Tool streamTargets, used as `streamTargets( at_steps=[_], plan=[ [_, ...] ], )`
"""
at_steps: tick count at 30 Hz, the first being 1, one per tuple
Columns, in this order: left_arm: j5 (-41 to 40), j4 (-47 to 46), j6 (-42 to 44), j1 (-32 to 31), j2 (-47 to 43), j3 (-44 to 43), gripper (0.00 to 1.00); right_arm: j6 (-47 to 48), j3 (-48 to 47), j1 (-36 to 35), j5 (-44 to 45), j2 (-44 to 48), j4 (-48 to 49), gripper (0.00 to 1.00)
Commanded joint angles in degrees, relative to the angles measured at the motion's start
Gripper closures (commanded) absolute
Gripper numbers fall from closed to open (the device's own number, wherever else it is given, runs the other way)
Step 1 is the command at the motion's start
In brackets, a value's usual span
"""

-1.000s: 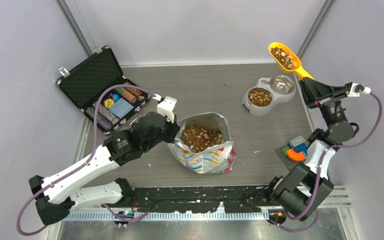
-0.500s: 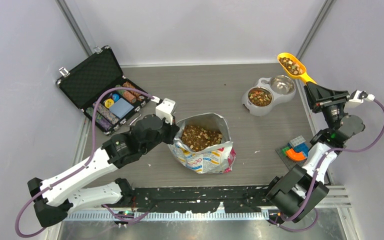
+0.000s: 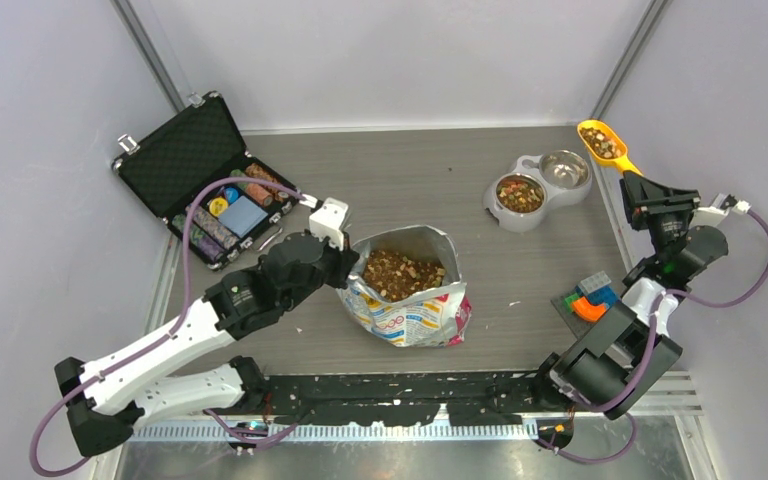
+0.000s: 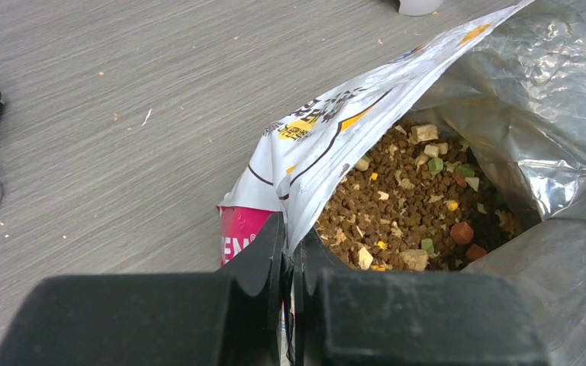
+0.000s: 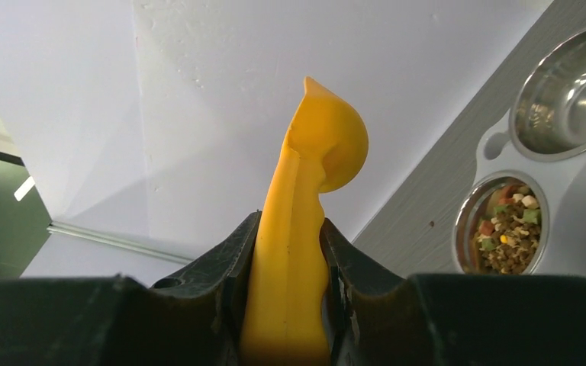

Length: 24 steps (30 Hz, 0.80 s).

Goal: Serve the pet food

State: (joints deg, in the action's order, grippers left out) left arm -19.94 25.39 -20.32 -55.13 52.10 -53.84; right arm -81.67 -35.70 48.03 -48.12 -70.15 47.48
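Note:
Pet food (image 3: 400,272) fills the open printed foil bag (image 3: 412,316) at the table's middle; the left wrist view shows the same pet food (image 4: 420,213) inside the bag (image 4: 328,130). My left gripper (image 3: 350,266) (image 4: 291,232) is shut on the bag's left rim. My right gripper (image 3: 632,180) (image 5: 290,223) is shut on the handle of a yellow scoop (image 3: 605,143) (image 5: 305,191). The scoop carries pet food and hovers right of the double bowl (image 3: 538,190). The bowl's left dish (image 3: 520,193) (image 5: 507,229) holds pet food. Its right dish (image 3: 564,168) (image 5: 572,95) is bare steel.
An open black case of poker chips (image 3: 210,190) lies at the far left of the table. Coloured toy bricks (image 3: 588,298) sit by the right edge near my right arm. White walls close in behind and on the right, near the scoop.
My right arm has carried the loaded scoop to the right and a little nearer, away from the far edge behind the bowls. The left gripper and the bag have stayed put.

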Motion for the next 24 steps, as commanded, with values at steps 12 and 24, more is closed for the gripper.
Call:
streamTargets(
  at_steps=[12, 24],
  plan=[
    [-2.9, -7.7, 1.7, 0.0, -2.8, 1.2, 1.0, 14.8, -3.7, 0.3, 7.7, -10.6, -2.1, 0.95],
    [-2.5, -8.2, 1.9, 0.0, -2.4, 1.2, 1.0, 22.7, -8.0, -3.8, 12.6, -17.3, -8.2, 0.95]
  ],
)
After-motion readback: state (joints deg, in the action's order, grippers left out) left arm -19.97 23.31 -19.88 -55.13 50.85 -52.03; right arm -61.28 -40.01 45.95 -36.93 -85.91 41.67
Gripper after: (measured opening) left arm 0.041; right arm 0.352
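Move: The loaded yellow scoop is already in the right hand; the empty bowl, its likely goal, is about 29 cm ahead of that hand, some 2 cm to the right and 25 cm below. The filled bowl is about 21 cm ahead, 12 cm to the left and equally low; the toy blocks are some 9 cm back, straight in line and 28 cm below. From the left hand, the empty bowl is roughly 42 cm ahead, 55 cm right and 21 cm lower. The right hand keeps its grip on the scoop handle and sinks about 10 cm, swinging some 6 cm to the right and easing about 4 cm forward, so that it comes down towards the level of the empty bowl on its right side; meanwhile it tips some 15 degrees nose-down and turns about 10 degrees clockwise. The left hand stays in place, fingers still pinching the left rim of the food bag. ##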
